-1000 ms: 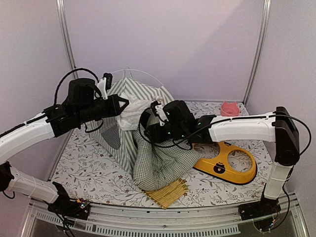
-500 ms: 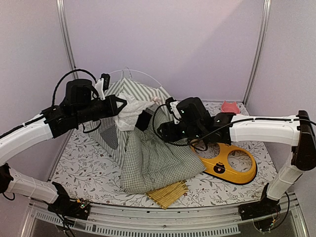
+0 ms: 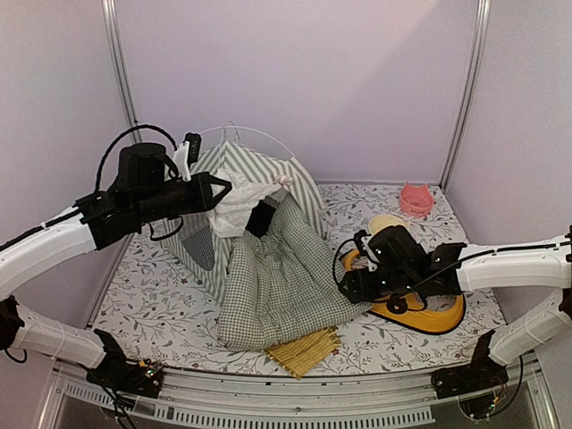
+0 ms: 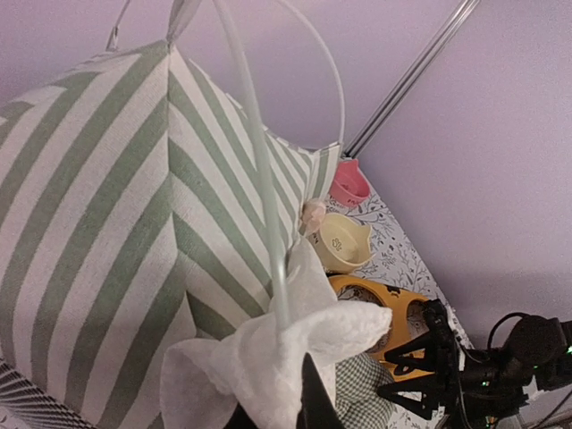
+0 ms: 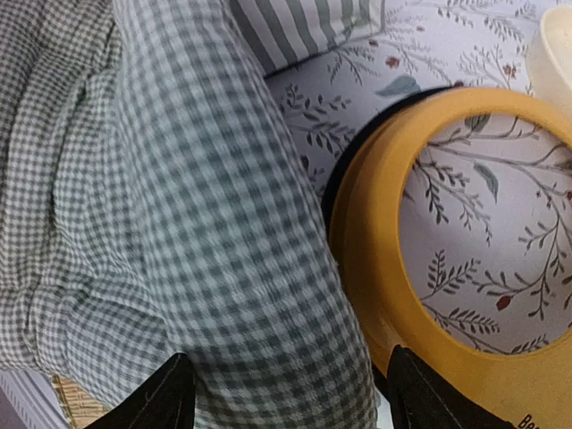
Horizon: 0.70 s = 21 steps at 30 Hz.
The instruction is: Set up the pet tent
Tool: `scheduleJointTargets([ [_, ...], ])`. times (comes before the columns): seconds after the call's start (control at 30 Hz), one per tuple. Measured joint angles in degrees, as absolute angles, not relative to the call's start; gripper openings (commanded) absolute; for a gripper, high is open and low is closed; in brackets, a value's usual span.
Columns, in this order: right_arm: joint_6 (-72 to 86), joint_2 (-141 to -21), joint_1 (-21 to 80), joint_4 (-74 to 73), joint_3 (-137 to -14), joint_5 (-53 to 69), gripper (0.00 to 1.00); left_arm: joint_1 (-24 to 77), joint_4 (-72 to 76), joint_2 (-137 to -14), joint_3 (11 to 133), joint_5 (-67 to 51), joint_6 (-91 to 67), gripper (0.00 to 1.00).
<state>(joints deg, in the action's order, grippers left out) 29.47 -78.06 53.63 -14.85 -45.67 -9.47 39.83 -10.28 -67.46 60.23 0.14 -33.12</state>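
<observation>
The pet tent (image 3: 234,170) stands at the back left, green-and-white striped (image 4: 107,232) with thin white poles (image 4: 264,206). My left gripper (image 3: 223,189) is shut on its white lace door curtain (image 3: 243,201), bunched over the fingers (image 4: 315,398) and held up off the doorway. A checked gingham cushion (image 3: 281,277) slumps out of the tent opening onto the table. My right gripper (image 3: 347,288) hangs open by the cushion's right edge; its jaws (image 5: 286,389) straddle the cushion (image 5: 206,223) without holding it.
A yellow bowl stand (image 3: 440,315) lies under the right arm, its rim (image 5: 375,250) beside the cushion. A cream bowl (image 3: 386,223) and a pink bowl (image 3: 416,197) sit at the back right. A bamboo mat (image 3: 304,349) lies at the front.
My right gripper opened, let go of the cushion and drew back right toward the yellow stand. The cushion dropped and spread out. The left arm held still.
</observation>
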Motion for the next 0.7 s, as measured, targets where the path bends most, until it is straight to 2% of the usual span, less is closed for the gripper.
scheduleJointTargets([
  [0.17,32.9,-77.4,53.6,-11.1,-37.6,-5.8,0.99,39.7,-10.1,-67.5,60.2,-1.2,-32.7,0.0],
  [0.23,33.6,-77.9,53.6,-9.6,-37.3,-4.9,0.92,39.7,-9.9,-67.6,60.2,-1.8,-32.6,0.0],
  [0.37,33.8,-81.1,53.6,-5.9,-38.9,-2.8,0.57,39.7,-9.7,-67.8,60.2,-2.7,-32.3,0.0],
  [0.5,33.3,-84.5,53.6,-4.8,-43.7,-1.1,0.13,39.6,-9.3,-68.0,60.1,-3.8,-31.8,0.0],
  [0.6,32.2,-86.1,53.6,-4.8,-48.8,-0.7,0.01,39.6,-9.1,-68.0,60.1,-4.6,-31.6,0.0],
  [0.7,31.6,-88.1,53.6,-4.8,-55.6,-0.8,0.0,39.6,-8.9,-68.0,60.1,-5.9,-31.5,0.0],
])
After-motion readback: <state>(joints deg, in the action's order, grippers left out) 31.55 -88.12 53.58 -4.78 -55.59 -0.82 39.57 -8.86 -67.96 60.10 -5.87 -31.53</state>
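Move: The checked cushion's loose right edge lies just below the open right fingers, about 5 cm down, 2 cm back and level sideways. From that hand the orange bowl stand is some 7 cm ahead and 13 cm right, the woven tray some 8 cm back and 13 cm left, and the tent opening roughly 22 cm ahead and 20 cm left. The left hand, on the white curtain, has the cushion edge about 30 cm right, 9 cm back and 25 cm below. The right hand, fingers wide open, dips about 4 cm and eases back 2 cm onto the cushion's right edge, pinches the fold shut and then, its left side rolling up some 10 degrees, swings it left, up and forward, about 9 cm leftward and 8 cm up from the low point, away from the bowl stand and towards the tent opening. The left hand keeps its closed grip on the white curtain, holding it off the opening while drifting about 1.5 cm to the right. ##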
